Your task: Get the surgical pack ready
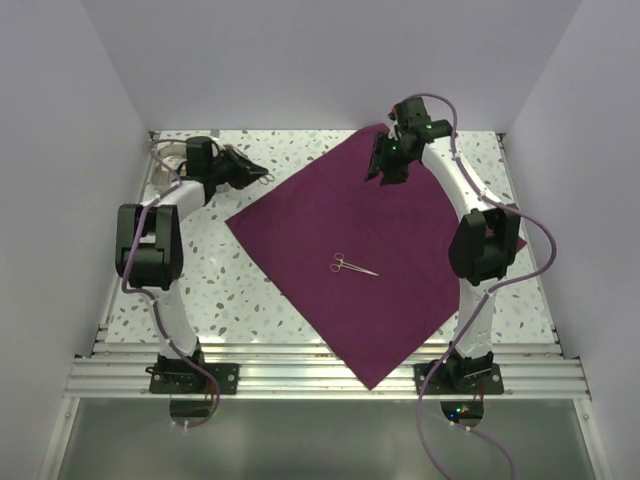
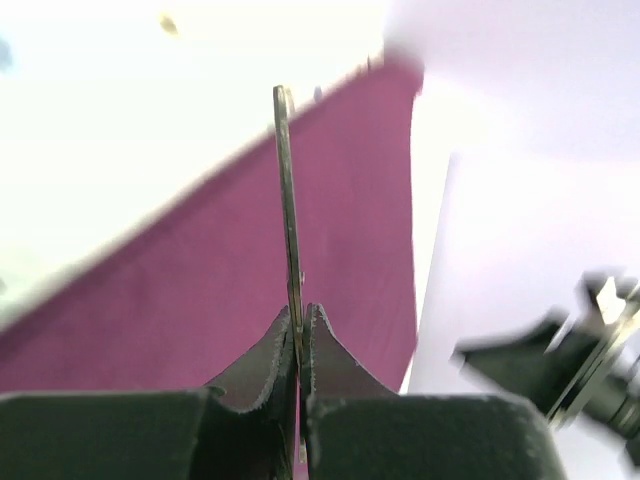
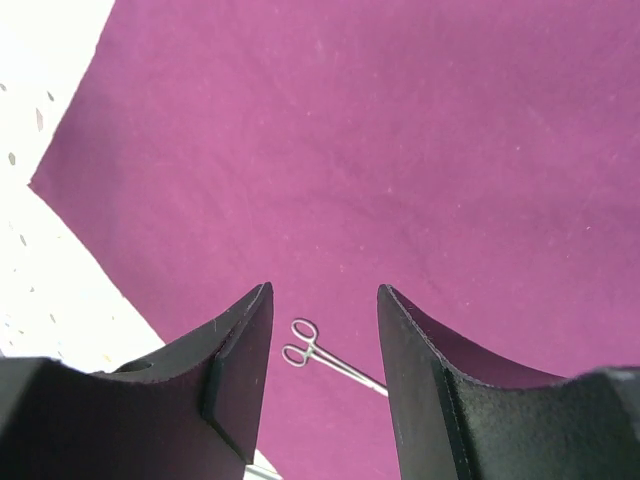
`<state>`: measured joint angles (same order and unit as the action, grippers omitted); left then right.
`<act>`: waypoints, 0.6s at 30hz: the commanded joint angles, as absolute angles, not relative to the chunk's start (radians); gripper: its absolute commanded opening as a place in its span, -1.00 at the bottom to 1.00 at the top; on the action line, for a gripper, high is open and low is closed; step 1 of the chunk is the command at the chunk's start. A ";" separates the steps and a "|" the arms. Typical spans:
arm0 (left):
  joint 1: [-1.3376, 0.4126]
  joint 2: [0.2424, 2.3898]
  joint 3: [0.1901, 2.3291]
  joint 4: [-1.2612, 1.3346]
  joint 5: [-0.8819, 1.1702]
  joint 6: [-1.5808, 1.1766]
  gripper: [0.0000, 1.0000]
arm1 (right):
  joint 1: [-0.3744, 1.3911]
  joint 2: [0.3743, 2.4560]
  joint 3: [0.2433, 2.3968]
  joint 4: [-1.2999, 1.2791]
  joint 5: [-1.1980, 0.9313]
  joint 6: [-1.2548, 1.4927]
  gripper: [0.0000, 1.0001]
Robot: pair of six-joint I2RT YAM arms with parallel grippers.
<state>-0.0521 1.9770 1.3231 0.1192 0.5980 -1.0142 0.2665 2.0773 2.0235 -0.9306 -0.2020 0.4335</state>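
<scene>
The surgical pack is a deep purple cloth (image 1: 360, 250) spread flat as a diamond across the table. Metal forceps (image 1: 353, 265) lie near its middle and also show between the right fingers in the right wrist view, forceps (image 3: 320, 352). My left gripper (image 1: 252, 174) hovers off the cloth's left corner, shut on a thin metal instrument (image 2: 289, 200) seen edge-on, its ring handles pointing out toward the cloth (image 2: 200, 290). My right gripper (image 1: 385, 160) hangs open above the cloth's far corner, holding nothing; its jaws stand apart over bare cloth (image 3: 400, 150).
A pale round container (image 1: 170, 158) sits at the far left behind the left arm. White walls close in the speckled table (image 1: 220, 290) on three sides. A metal rail (image 1: 320, 375) runs along the near edge.
</scene>
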 commanded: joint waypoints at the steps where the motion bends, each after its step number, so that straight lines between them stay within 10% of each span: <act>1: 0.035 1.982 1.440 0.147 0.427 -1.137 -1.00 | 0.293 2.102 1.997 -0.954 -0.216 0.426 0.00; 18: 0.173 2.353 1.858 0.002 0.181 -1.376 -0.93 | 0.295 2.098 1.919 -0.930 -0.229 0.394 0.04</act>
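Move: Ahead and to the left of the left hand, which already holds the scissors, the metal tray's middle lies about 16 cm farther out, 25 cm left and 12 cm lower. In the tray, the gauze lies some 13 cm ahead and 16 cm left of this hand, the orange card about 11 cm ahead and 23 cm left. From the open, empty right hand, the last clamp on the purple cloth lies roughly 14 cm back, 5 cm left and 16 cm below. Carrying the shut-gripped scissors to the tray, the left hand sweeps some 19 cm left and 14 cm forward, arching up over the first half and then sinking about 8 cm over the tray, while the wrist turns some 40 degrees counter-clockwise. The right hand, fingers staying half open, sinks about 5 cm and draws back a little towards the clamp, then waits above the cloth. ##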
